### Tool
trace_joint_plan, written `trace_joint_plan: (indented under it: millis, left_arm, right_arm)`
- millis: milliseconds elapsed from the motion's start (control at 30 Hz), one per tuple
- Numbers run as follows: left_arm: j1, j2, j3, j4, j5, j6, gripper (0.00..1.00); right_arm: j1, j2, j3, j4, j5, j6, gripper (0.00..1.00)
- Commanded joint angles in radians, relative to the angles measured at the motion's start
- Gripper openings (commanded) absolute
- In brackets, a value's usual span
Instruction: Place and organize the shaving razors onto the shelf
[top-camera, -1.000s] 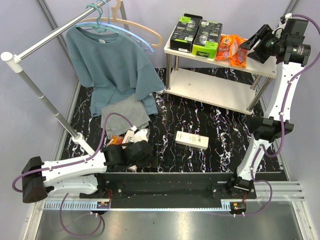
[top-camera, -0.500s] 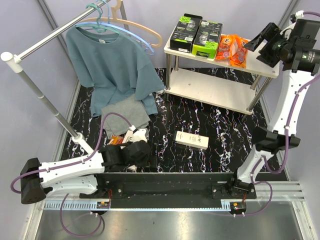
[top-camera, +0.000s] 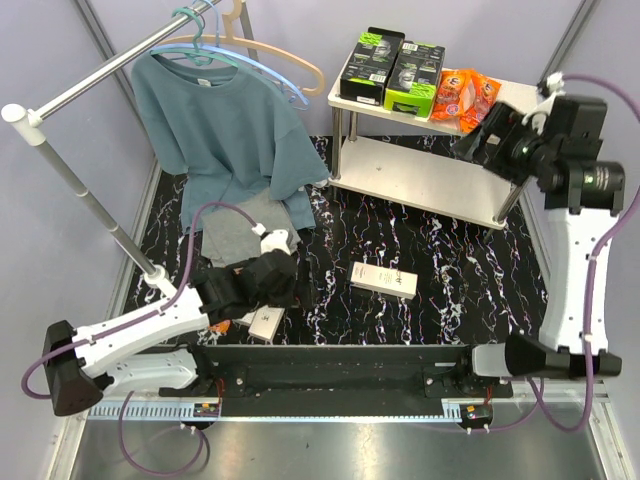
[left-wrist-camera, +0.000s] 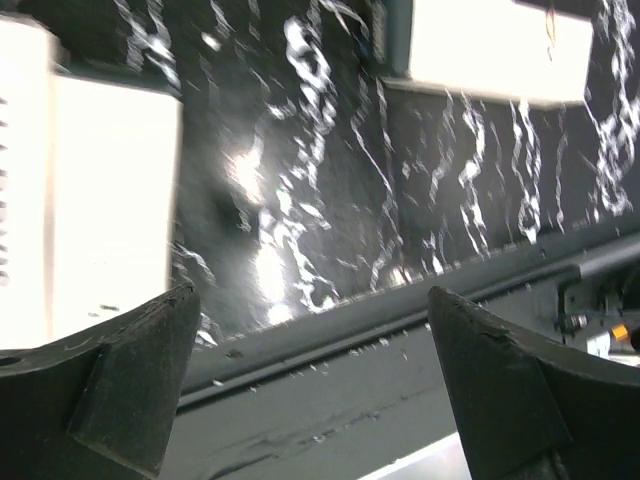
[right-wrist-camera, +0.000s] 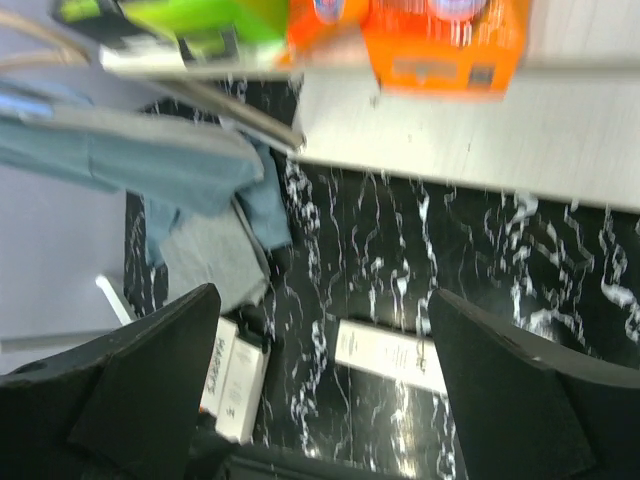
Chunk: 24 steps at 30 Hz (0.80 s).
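Observation:
Two black-and-lime razor boxes and orange blister packs lie on the shelf's top board. On the floor, a slim white razor box lies in the middle, and another white box lies by the near rail. My right gripper hangs open and empty in front of the shelf's right end. Its wrist view looks down past the orange pack to the white box. My left gripper is open and empty low over the floor, beside a white box.
A teal shirt hangs from the clothes rail at the left, with a folded grey cloth on the floor beneath it. The shelf's lower board is bare. The arms' black base rail runs along the near edge.
My right gripper moved leftward from beside the top board's right end, its jaws widening. My left arm shifted toward the grey cloth, uncovering the white box by the rail.

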<state>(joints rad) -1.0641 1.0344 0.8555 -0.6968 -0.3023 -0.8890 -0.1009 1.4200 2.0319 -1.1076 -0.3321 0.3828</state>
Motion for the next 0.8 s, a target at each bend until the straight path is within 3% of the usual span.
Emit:
trace_joint_plan:
  millis: [0, 100, 333, 567, 767]
  left_arm:
    - [0.142, 0.004, 0.068, -0.047, 0.051, 0.128, 0.99]
    - [0.28, -0.013, 0.074, -0.075, 0.115, 0.188, 0.99]
    - [0.617, 0.013, 0.126, -0.23, 0.115, 0.226, 0.99]
    - [0.979, 0.065, -0.008, -0.133, 0.25, 0.265, 0.97]
    - [1.038, 0.145, -0.085, -0.052, 0.296, 0.285, 0.93]
  right_arm:
    - [0.029, -0.14, -0.214, 0.123, 0.042, 0.016, 0.95]
    - [0.032, -0.213, -0.372, 0.156, 0.038, 0.024, 0.95]
    - [0.032, -0.248, -0.437, 0.169, 0.028, 0.019, 0.96]
    - [0.032, -0.251, -0.46, 0.172, 0.019, 0.015, 0.96]
    - [0.032, -0.262, -0.492, 0.181, 0.018, 0.008, 0.96]
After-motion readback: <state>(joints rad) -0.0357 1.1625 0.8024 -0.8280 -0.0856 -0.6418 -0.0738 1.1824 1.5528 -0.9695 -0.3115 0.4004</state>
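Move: To the left hand's left, about 23 cm away and 5 cm ahead, lies the orange razor pouch, some 15 cm below it. The Harry's box is 15 cm left and 7 ahead, the plain white box beside it 11 left and 4 ahead. From the right hand that pouch is roughly 60 cm left, 14 back and 43 down; the nearer shelf pouch is about 16 ahead, 2 right, slightly lower. Sweeping left some 20 cm and forward nearly 9, the left hand crosses over the two white boxes almost level, then sinks about 6 cm towards the orange pouch, turning some 40 degrees counter-clockwise and tipping its open fingers down, touching nothing at the end. The right hand, empty and open, drops 8 cm and draws back 4 from the shelf, then practically stops. ##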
